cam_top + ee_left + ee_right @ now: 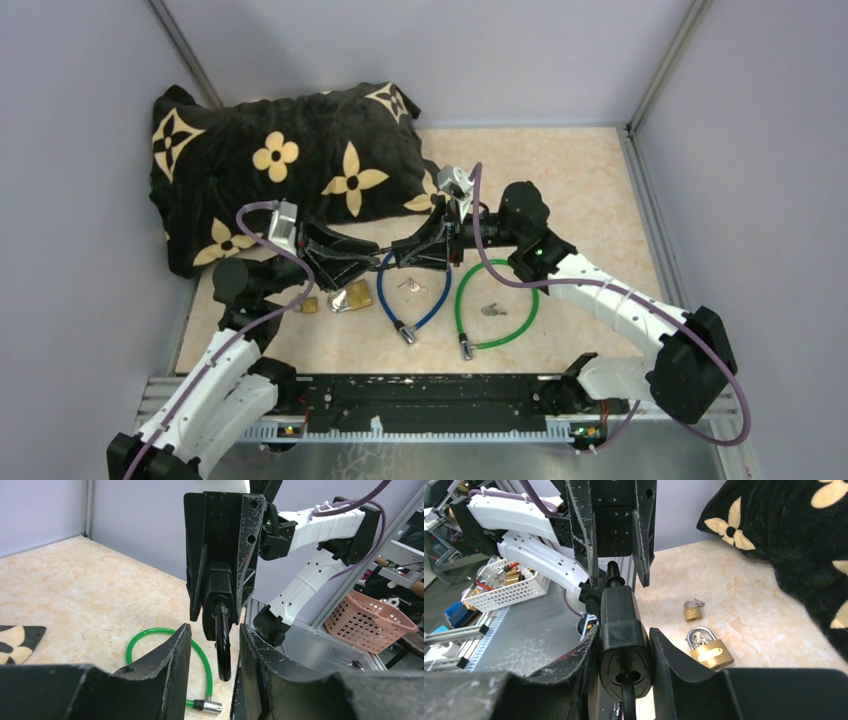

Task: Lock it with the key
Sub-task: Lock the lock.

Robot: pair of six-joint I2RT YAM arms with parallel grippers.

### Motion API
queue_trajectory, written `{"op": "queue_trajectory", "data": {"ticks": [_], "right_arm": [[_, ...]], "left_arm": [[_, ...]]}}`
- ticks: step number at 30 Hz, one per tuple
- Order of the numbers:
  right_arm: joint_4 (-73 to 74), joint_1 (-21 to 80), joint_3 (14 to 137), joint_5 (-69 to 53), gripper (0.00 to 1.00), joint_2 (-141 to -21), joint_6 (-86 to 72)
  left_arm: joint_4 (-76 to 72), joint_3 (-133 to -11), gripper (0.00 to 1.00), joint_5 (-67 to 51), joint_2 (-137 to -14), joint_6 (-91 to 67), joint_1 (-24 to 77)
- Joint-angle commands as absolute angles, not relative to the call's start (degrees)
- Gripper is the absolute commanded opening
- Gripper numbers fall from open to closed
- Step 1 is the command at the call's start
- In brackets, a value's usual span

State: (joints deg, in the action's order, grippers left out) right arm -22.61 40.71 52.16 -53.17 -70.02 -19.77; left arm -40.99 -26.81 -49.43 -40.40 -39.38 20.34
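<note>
My right gripper point(624, 632) is shut on a black lock body point(623, 652), and a dark cable point(627, 702) comes out of the hole in its near face. On the other side, a dark cable loop point(223, 652) hangs from the lock between the fingers of my left gripper point(215, 630). That gripper is open and touches neither side of the loop. Both grippers meet nose to nose above the table's middle point(392, 260). A small key point(408, 286) lies on the table below them. Whether a key sits in the held lock I cannot tell.
A green cable lock point(497, 305) lies right of centre with keys point(490, 310) inside its loop. Two brass padlocks point(710, 651) point(693, 612) lie under the left arm. A black flowered cushion point(290, 165) fills the back left. Grey walls enclose the table.
</note>
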Motion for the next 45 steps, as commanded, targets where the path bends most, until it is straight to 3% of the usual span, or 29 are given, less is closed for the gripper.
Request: {"op": "queue_trajectory", "data": {"ticks": [1, 12, 14, 16, 17, 37, 45], "right_arm": [[-26.6, 40.4, 55.0, -52.9, 0.0, -67.0, -20.4], [-26.9, 40.4, 55.7, -52.3, 0.0, -67.1, -20.4], [-27.2, 40.6, 55.8, -52.5, 0.0, -67.4, -20.6], [-27.1, 40.9, 55.8, -52.3, 0.0, -67.6, -20.7], [-26.8, 41.1, 55.8, -52.2, 0.0, -67.7, -20.2], [-27.0, 47.6, 56.8, -48.8, 0.0, -76.4, -15.1], [-31.4, 50.7, 57.0, -49.3, 0.0, -80.2, -13.5]], "left_arm": [[-42.2, -25.7, 0.44, -49.9, -39.5, -38.8, 19.3], [-41.7, -25.1, 0.31, -53.9, -40.7, -38.1, 19.3], [-42.3, -25.1, 0.2, -53.7, -40.9, -38.2, 19.3], [-43.4, -25.3, 0.01, -52.1, -41.1, -38.4, 19.3], [-43.8, -25.4, 0.0, -51.2, -41.2, -38.3, 19.3], [-50.1, -28.1, 0.0, -48.7, -45.1, -37.3, 23.2], [-41.4, -27.9, 0.0, -44.9, -48.1, -46.2, 24.6]]}}
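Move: The black lock's shackle already stands between the left gripper's half-open fingertips, some 2 cm to the right of the hand point and 1 cm below; the right gripper holds the lock body, with the shackle about 4 cm to its left. On the table, roughly 25 cm below the left gripper, the big brass padlock lies 9 cm back and 7 cm left, the small padlock 11 cm back and 16 cm left, and the loose keys 7 cm back and 6 cm right. Lower the left gripper about 1.5 cm and shut its fingers on the black shackle, then hold it there. Keep the right grip on the lock body and bring it some 2 cm left, towards the left fingertips, to drive body and shackle together, while both hands drift 2.5 to 3 cm forward. ##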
